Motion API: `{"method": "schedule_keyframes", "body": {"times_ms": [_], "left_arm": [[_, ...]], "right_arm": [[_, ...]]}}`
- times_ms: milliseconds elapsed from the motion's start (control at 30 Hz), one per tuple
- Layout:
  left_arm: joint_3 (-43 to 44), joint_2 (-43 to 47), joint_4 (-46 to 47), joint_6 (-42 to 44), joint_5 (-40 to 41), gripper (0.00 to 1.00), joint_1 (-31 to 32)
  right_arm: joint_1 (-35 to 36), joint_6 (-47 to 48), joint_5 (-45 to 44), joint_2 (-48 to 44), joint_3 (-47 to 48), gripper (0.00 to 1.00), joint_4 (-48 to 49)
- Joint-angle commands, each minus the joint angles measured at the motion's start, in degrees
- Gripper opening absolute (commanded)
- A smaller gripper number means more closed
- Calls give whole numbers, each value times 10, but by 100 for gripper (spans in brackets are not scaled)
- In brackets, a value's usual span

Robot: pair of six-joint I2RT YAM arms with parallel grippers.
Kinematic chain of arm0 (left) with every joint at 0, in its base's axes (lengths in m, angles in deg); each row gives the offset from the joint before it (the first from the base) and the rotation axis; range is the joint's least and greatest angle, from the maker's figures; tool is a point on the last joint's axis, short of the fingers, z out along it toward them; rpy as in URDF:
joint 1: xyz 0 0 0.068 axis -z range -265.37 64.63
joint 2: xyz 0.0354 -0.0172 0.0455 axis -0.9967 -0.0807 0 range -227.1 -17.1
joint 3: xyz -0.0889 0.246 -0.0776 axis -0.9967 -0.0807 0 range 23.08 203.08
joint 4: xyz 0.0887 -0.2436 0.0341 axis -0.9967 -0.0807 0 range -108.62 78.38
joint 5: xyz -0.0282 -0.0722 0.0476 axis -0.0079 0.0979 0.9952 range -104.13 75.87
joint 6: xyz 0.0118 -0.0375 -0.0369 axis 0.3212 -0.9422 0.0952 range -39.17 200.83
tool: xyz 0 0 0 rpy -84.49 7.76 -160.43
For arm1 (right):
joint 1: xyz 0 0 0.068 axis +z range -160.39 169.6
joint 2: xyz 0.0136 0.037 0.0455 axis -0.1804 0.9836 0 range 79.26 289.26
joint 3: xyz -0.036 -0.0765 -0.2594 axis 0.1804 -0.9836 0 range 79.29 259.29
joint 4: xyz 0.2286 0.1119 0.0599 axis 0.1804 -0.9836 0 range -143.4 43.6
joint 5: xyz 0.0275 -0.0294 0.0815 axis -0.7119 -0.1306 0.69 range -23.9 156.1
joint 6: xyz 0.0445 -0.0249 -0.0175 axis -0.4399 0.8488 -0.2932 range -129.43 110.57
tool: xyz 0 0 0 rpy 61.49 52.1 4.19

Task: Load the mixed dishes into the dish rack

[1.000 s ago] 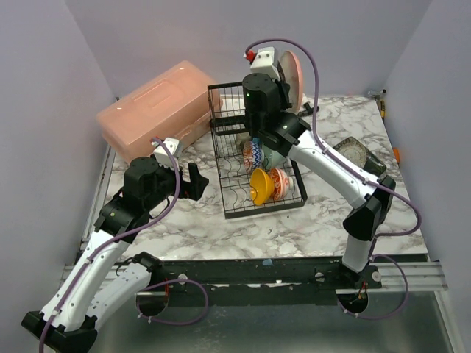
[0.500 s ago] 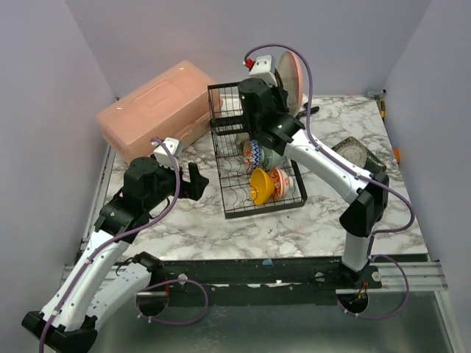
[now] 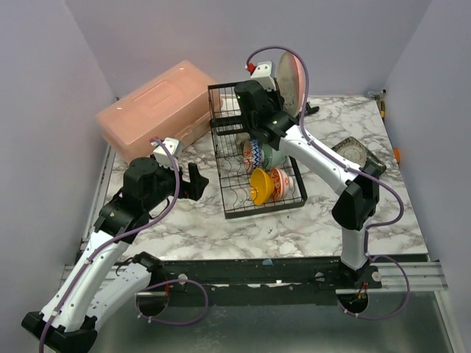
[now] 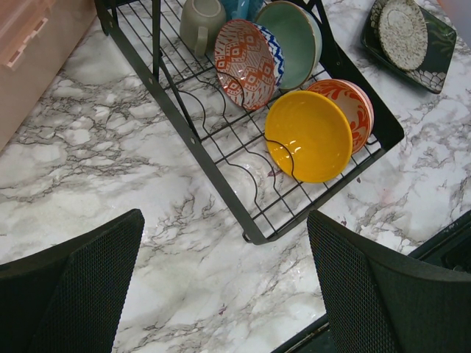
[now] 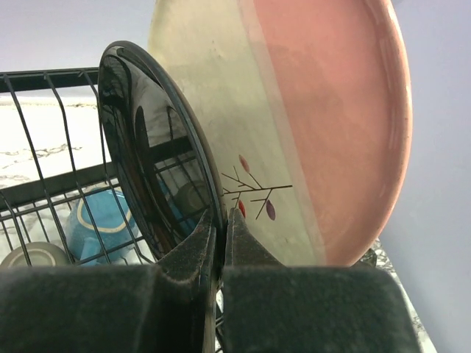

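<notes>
The black wire dish rack stands mid-table. It holds a yellow bowl, a red-patterned bowl, a mint green bowl, an orange-patterned bowl and an olive mug. My right gripper is shut on the rim of a dark glossy round piece, held on edge above the rack's tall end. A pink-cream plate stands to its right. My left gripper hangs open over marble left of the rack.
A salmon-pink plastic box sits at the back left. A dark plate with a speckled dish on it lies right of the rack. A blue piece shows through the rack wires.
The right arm has moved down, carrying the dark piece over the rack's tall end. The left arm has not moved.
</notes>
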Motion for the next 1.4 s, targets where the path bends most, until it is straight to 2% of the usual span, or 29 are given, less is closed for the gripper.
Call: {"method": "schedule_keyframes", "body": {"times_ms": [0,333,667,867,933,1033,1133,1267,1367], "left_arm": [[-2,5,3,1,5,91,-3],[-1,1,2,1,2,91,-3],[1,-2,3,1,1,91,-3],[-1,-2,3,1,1,91,-3],[-1,-1,3,1,1,91,-3],[0,-2,2,1,0,91,-3],[0,-2,3,1,-1,91,-3],[0,0,2,0,-2,91,-3],[0,3,3,0,-5,91,-2]], "right_arm": [[-9,-33,-7,17,19,0,-36],[-20,-80,6,37,48,1,-80],[-21,-104,59,27,89,39,-137],[-20,-147,116,-15,114,47,-194],[-20,-157,157,-47,95,50,-193],[-20,-157,220,-110,29,61,-152],[-20,-155,272,-184,-43,62,-97],[-20,-160,297,-287,-143,63,-25],[-21,-155,267,-376,-239,65,46]]}}
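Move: In the right hand, pinched by its near rim, the black plate is already down at its slot in the upper rack tier; the slot's middle is about 8 cm straight ahead and 3 cm lower. The pink plate stands about 9 cm ahead, 4 cm right and 5 cm higher. Some 22 cm below are the blue mug, 6 cm ahead and 5 cm left, and the green bowl, 6 cm back and 2 cm left. From the left hand the slot lies roughly 30 cm ahead, 26 cm right, slightly higher. Nudging the black plate about 1 cm forward and slightly down and right into its slot beside the pink plate, the right hand then opens its fingers to roughly two-thirds and lets go of the rim. It draws away back and up, some 9 cm each way, speeding up, while turning about 20 degrees counter-clockwise and rolling its left side up. ##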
